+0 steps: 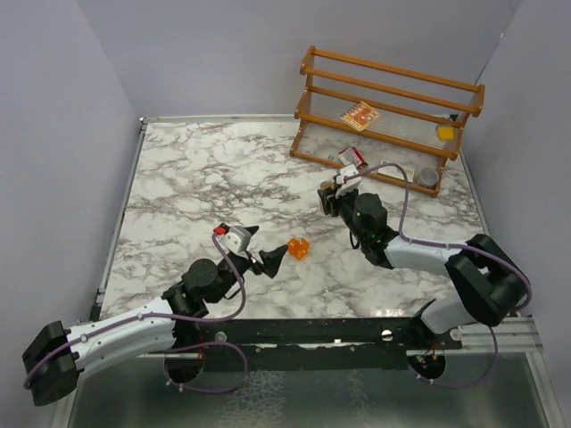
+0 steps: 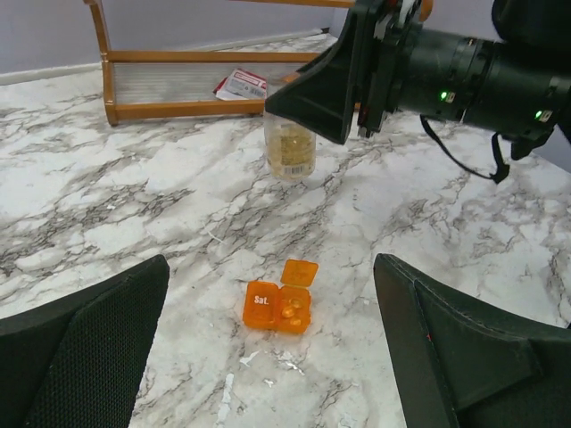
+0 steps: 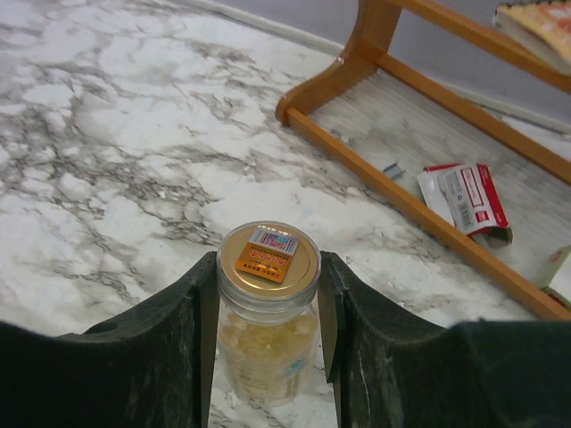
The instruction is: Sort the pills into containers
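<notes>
A tiny orange pill box (image 2: 268, 306) marked "Sat." lies on the marble (image 2: 134, 205) with one lid (image 2: 299, 272) flipped open and a few yellow pills (image 2: 291, 310) in that compartment. In the top view the box (image 1: 299, 248) lies just right of my left gripper (image 1: 269, 259). That gripper (image 2: 272, 272) stands wide open above the box, touching nothing. A clear jar (image 3: 268, 348) of tan-yellow pills, gold lid (image 3: 268, 259) on, is held upright above the table. My right gripper (image 3: 268, 267) is shut on it at the lid. The left wrist view shows the jar (image 2: 290, 150) under the right gripper's fingers (image 2: 317, 85).
A wooden rack (image 1: 384, 107) stands at the back right, with a packet (image 1: 359, 116) and a yellow item (image 1: 444, 132) on its shelf. A red-and-white packet (image 1: 351, 157) and a grey round tin (image 1: 426, 176) sit at its base. Walls enclose the table.
</notes>
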You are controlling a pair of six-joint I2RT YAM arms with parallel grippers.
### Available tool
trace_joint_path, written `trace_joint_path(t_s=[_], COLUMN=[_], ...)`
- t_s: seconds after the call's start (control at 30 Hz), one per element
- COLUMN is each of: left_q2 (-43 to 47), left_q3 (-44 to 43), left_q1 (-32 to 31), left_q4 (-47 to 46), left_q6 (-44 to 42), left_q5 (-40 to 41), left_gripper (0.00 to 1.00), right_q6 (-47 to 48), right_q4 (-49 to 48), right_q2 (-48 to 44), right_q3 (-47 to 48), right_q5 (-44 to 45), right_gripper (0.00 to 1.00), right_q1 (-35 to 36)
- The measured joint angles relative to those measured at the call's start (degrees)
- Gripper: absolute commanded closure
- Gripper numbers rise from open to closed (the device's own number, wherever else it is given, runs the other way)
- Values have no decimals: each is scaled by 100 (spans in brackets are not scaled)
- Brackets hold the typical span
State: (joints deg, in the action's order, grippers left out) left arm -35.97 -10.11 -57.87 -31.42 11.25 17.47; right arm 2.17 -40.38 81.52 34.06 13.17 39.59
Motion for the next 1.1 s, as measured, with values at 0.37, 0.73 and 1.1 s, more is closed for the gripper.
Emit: trace_joint_path(t_s=[0.37,0.73,1.1], left_q2=[258,382,262], left_q3=[179,190,190], left_q1=[0,0,0], left_q4=[2,2,2], left_q6=[4,0,-4], left_q5=[214,214,212], left_gripper=[1,1,1], right_q6=[-153,-321,-557], right_q4=[-1469,-2992,-3995], right_q2=[1552,1910,2129], right_q3=[-208,-835,-1392], right_q5=[-234,-225,-188], right_gripper=[99,99,46], right_q1=[-223,-234,-249])
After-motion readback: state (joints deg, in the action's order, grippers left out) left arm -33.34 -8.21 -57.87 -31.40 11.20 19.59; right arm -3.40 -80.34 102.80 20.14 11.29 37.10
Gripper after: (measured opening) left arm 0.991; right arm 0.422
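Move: Below the right hand, which holds the pill jar by its top, the bare marble it is bound for lies roughly 16 cm down, about 1 cm back and 2 cm right. The open orange pillbox sits some 7 cm back and 6 cm left of this hand, the red-and-white packet on the rack about 19 cm ahead and 9 cm right. From the left hand that marble spot is about 13 cm ahead, 14 cm right and 19 cm lower. Lowering the jar towards the marble beyond the pillbox, the right hand sinks about 8 cm, most of it quickly at first while easing a little forward. It then slows, draws back and to the right by some 2 cm each way, and rolls its left side up nearly 10 degrees, its grip on the jar kept unchanged. The jar's foot comes down onto the table. ##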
